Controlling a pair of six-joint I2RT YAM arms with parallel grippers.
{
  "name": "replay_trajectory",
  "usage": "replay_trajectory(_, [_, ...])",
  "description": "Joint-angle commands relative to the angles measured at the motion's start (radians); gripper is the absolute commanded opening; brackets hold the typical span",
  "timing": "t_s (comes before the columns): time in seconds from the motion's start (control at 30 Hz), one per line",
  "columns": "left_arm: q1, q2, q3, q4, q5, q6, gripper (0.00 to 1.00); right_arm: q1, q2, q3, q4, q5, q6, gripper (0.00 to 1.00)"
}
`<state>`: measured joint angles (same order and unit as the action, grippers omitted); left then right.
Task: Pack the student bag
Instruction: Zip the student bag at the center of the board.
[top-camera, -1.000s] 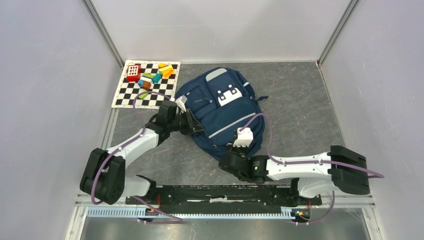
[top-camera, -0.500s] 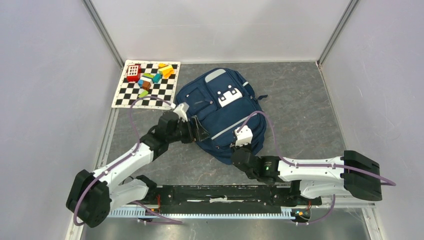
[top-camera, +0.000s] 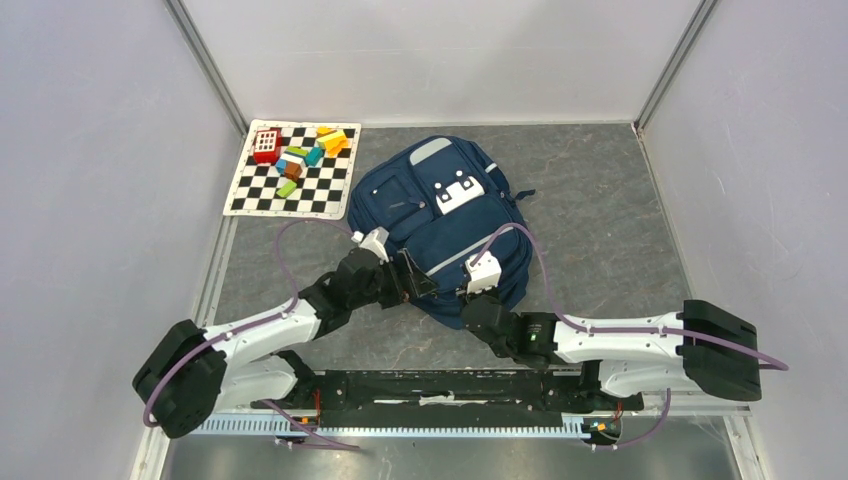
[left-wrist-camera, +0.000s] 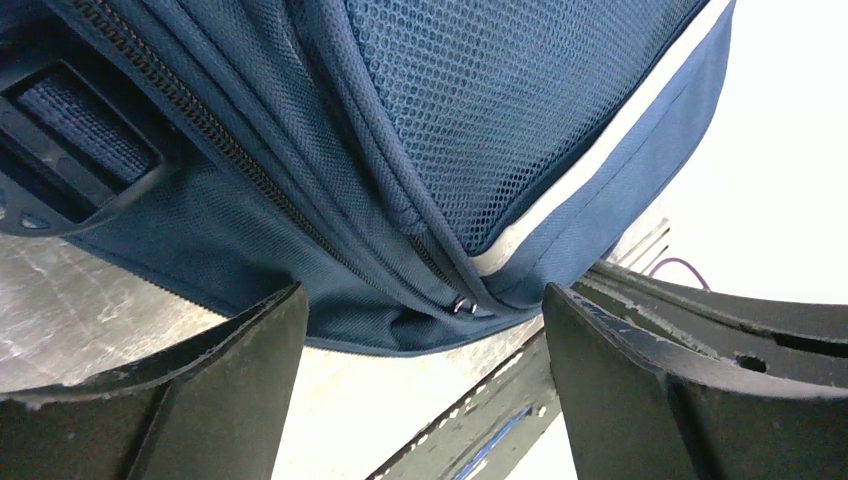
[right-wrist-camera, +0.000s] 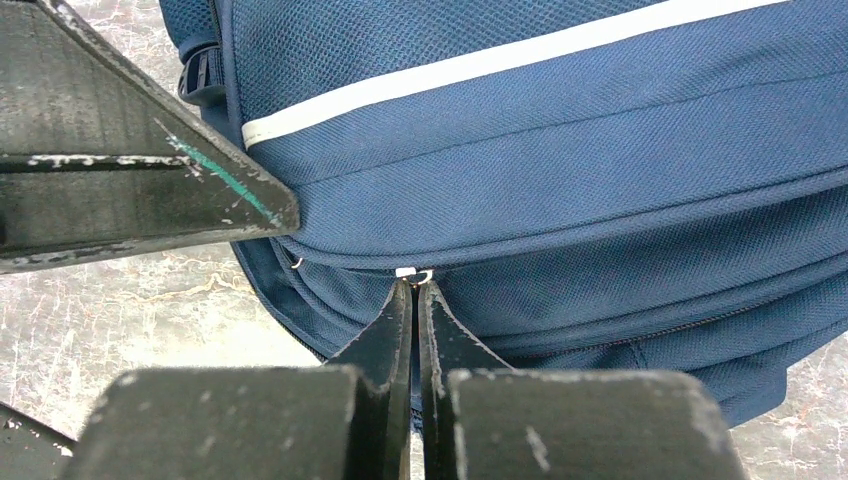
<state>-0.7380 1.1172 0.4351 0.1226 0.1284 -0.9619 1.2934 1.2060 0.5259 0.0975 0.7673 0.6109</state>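
The student bag is a navy backpack with grey stripes, lying flat mid-table. My left gripper stands open at its near-left edge, nothing between the fingers. In the left wrist view the bag fills the top and a small metal zipper slider sits just beyond the open left gripper. My right gripper is at the bag's near edge. In the right wrist view this gripper is shut on a zipper pull of the bag, and a left finger shows close by.
A checkered mat at the far left carries several coloured blocks and a red one. Grey walls close in both sides. The arms' base rail runs along the near edge.
My left gripper has opened and slid along the bag's left edge toward the near side, ending close to the right gripper. The right gripper stays shut and has only turned slightly in place.
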Motion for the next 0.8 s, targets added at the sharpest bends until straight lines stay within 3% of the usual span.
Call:
replay_trajectory(0.0, [-0.023,0.030,-0.019,0.199,-0.083,-0.111,0.90,0.003,0.008,-0.018,0.041,-0.052,-0.011,0.00])
replay_trajectory(0.1, [-0.027,0.081,-0.012,0.233,-0.095,-0.121,0.80,0.003,0.013,-0.022,0.048,-0.056,-0.016,0.00])
replay_trajectory(0.3, [-0.029,0.147,-0.007,0.233,-0.125,-0.107,0.32,0.001,0.012,-0.002,-0.072,0.023,0.017,0.00])
replay_trajectory(0.47, [-0.022,0.090,0.010,0.093,-0.216,-0.033,0.02,-0.083,-0.028,0.002,-0.262,0.059,0.024,0.00])
replay_trajectory(0.77, [0.105,-0.056,0.018,-0.115,-0.200,0.082,0.02,-0.227,-0.082,0.014,-0.427,0.133,-0.092,0.00])
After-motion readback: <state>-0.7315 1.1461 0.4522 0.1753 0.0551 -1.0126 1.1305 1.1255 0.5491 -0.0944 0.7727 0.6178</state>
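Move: From the left gripper, the seam fold to pinch on the student bag is about 2 cm ahead, 2 cm to its right and 1 cm below, with the held zip pull roughly 8 cm to its right and 1 cm ahead, 1 cm lower. The right gripper already holds that pull. The zip's right-hand bend lies some 6 cm ahead of the right gripper and 11 cm to its right, about level in height; the white stripe's middle is 7 cm ahead, 1 cm right and 1 cm up. Bring the left gripper about 2 cm forward and as much to the right, close it on the seam fold near the stripe's left end, then ease back left about 1.5 cm and slightly up, keeping the pinch. Once it has hold, draw the right gripper, still shut on the zip pull, about 6 cm right and forward along the seam towards its bend, turning some 10 degrees clockwise. ##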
